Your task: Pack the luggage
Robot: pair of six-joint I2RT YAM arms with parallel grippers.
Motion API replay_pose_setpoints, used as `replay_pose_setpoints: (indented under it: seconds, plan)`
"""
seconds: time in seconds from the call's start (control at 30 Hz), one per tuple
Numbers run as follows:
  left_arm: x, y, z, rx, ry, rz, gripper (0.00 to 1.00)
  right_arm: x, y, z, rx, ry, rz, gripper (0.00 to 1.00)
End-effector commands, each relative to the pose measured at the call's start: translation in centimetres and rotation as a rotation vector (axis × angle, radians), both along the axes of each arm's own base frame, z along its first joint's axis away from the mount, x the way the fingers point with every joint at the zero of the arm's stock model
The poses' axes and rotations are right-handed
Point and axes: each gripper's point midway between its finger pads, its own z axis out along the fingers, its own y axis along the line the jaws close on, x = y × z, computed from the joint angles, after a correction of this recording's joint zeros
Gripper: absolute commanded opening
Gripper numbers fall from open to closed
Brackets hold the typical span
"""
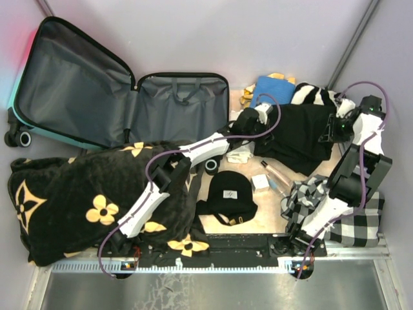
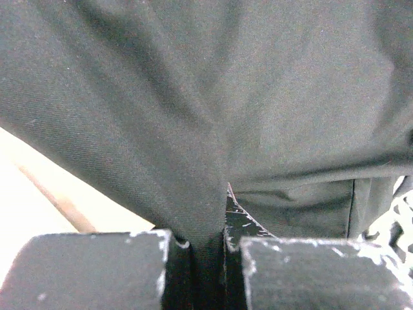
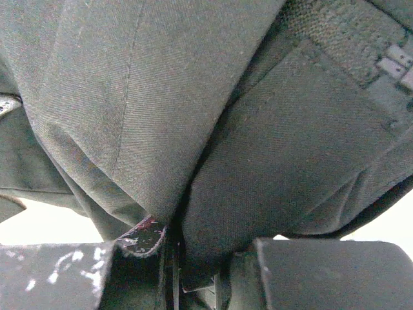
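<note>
The luggage (image 1: 174,106) lies open at the back left, its dark grey lining showing and its teal shell edge and black wheels at the far left. A black garment (image 1: 297,139) lies at the back right. My left gripper (image 1: 244,123) is shut on its left edge; the left wrist view shows the black cloth (image 2: 213,129) pinched between the jaws. My right gripper (image 1: 332,129) is shut on its right edge; the right wrist view shows a fold of the same garment (image 3: 258,161) between the jaws.
A big black blanket with tan flowers (image 1: 90,200) covers the front left. A black cap (image 1: 229,194), a small white box (image 1: 211,165), a clear bottle (image 1: 277,173), checked cloth (image 1: 348,219), a striped cloth (image 1: 316,95) and blue and yellow items (image 1: 271,87) lie around.
</note>
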Motion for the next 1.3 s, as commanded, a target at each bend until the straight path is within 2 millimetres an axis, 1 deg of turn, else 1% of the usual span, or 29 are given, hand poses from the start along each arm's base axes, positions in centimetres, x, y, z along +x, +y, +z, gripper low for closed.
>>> replay_pose_setpoints:
  seconds: [0.0,0.03,0.1,0.13,0.2,0.27,0.37,0.43,0.5,0.53,0.57,0.63,0.67,0.8,0.83,0.97,1.0,1.17,1.2,1.23,1.27]
  plan:
    - [-1.7,-2.2,15.3,-0.236,-0.21,-0.079,0.0,1.0,0.7,8.5,-0.004,-0.211,0.002,0.0]
    - [-1.8,-2.0,16.4,-0.244,-0.224,-0.079,0.0,0.9,0.6,9.2,-0.006,-0.225,-0.004,0.0]
    - [-2.0,-1.8,17.7,-0.25,-0.25,-0.082,0.0,0.6,0.5,11.2,-0.015,-0.266,-0.013,0.0]
    - [-2.0,-1.6,18.2,-0.249,-0.264,-0.081,0.0,0.3,0.6,12.5,-0.026,-0.295,-0.015,0.0]
    - [-2.0,-1.3,19.1,-0.247,-0.284,-0.081,0.0,0.2,0.9,14.5,-0.039,-0.339,-0.015,0.0]
    - [-2.2,-1.0,20.0,-0.253,-0.265,-0.081,0.0,0.2,1.1,16.4,-0.044,-0.386,-0.022,0.0]
    - [-2.9,-0.4,22.6,-0.278,-0.231,-0.11,0.0,0.4,1.7,19.3,-0.027,-0.441,-0.027,0.0]
    - [-3.0,0.9,24.5,-0.264,-0.266,-0.107,0.0,0.9,3.0,21.1,-0.012,-0.475,-0.013,0.0]
    - [-2.8,2.6,25.6,-0.24,-0.292,-0.097,0.0,1.6,4.7,22.7,0.002,-0.51,0.015,0.0]
    - [-2.6,3.8,26.0,-0.225,-0.301,-0.085,0.0,2.0,6.2,23.5,0.014,-0.526,0.041,0.0]
    - [-2.2,5.3,26.9,-0.217,-0.32,-0.071,0.0,2.5,7.6,24.1,0.02,-0.539,0.064,0.0]
    - [-1.2,7.8,26.9,-0.174,-0.334,-0.041,0.0,3.5,10.3,25.2,0.028,-0.563,0.111,0.0]
    - [-0.6,9.1,26.5,-0.149,-0.336,-0.023,0.0,3.9,11.8,26.2,0.025,-0.586,0.137,0.0]
    - [2.3,15.4,27.2,-0.103,-0.336,0.077,0.0,5.4,17.5,28.3,0.038,-0.634,0.218,0.0]
    - [2.9,17.1,27.3,-0.093,-0.328,0.099,0.0,6.5,18.9,27.8,0.054,-0.621,0.234,0.0]
    - [5.3,24.3,27.6,-0.041,-0.35,0.223,0.0,8.4,25.2,28.0,0.12,-0.646,0.303,0.0]
    - [5.8,26.1,27.4,-0.022,-0.353,0.252,0.0,8.8,26.9,27.8,0.132,-0.646,0.321,0.0]
    - [8.4,35.5,25.2,0.062,-0.328,0.411,0.0,10.0,35.6,25.8,0.162,-0.634,0.429,0.0]
    - [9.1,37.8,24.8,0.078,-0.323,0.45,0.0,10.5,37.2,24.7,0.159,-0.625,0.444,0.0]
    - [9.6,39.4,24.1,0.095,-0.312,0.479,0.0,10.7,38.7,24.3,0.156,-0.631,0.463,0.0]
    - [10.0,40.9,23.3,0.11,-0.302,0.504,0.0,11.1,40.2,23.5,0.147,-0.63,0.478,0.0]
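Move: Both hands already hold the black garment. The luggage's open right half lies about 33 cm left and 12 cm ahead of the left hand, slightly below it; the white towel is some 9 cm to that hand's left, level with it, the blue cloth about 17 cm straight ahead. From the right hand, the right half is roughly 56 cm left and 10 cm ahead; the zebra cloth lies some 13 cm ahead and 4 cm left. Both hands keep pinching the black garment, lift 25 cm, then swing about 35 cm left towards the luggage. ##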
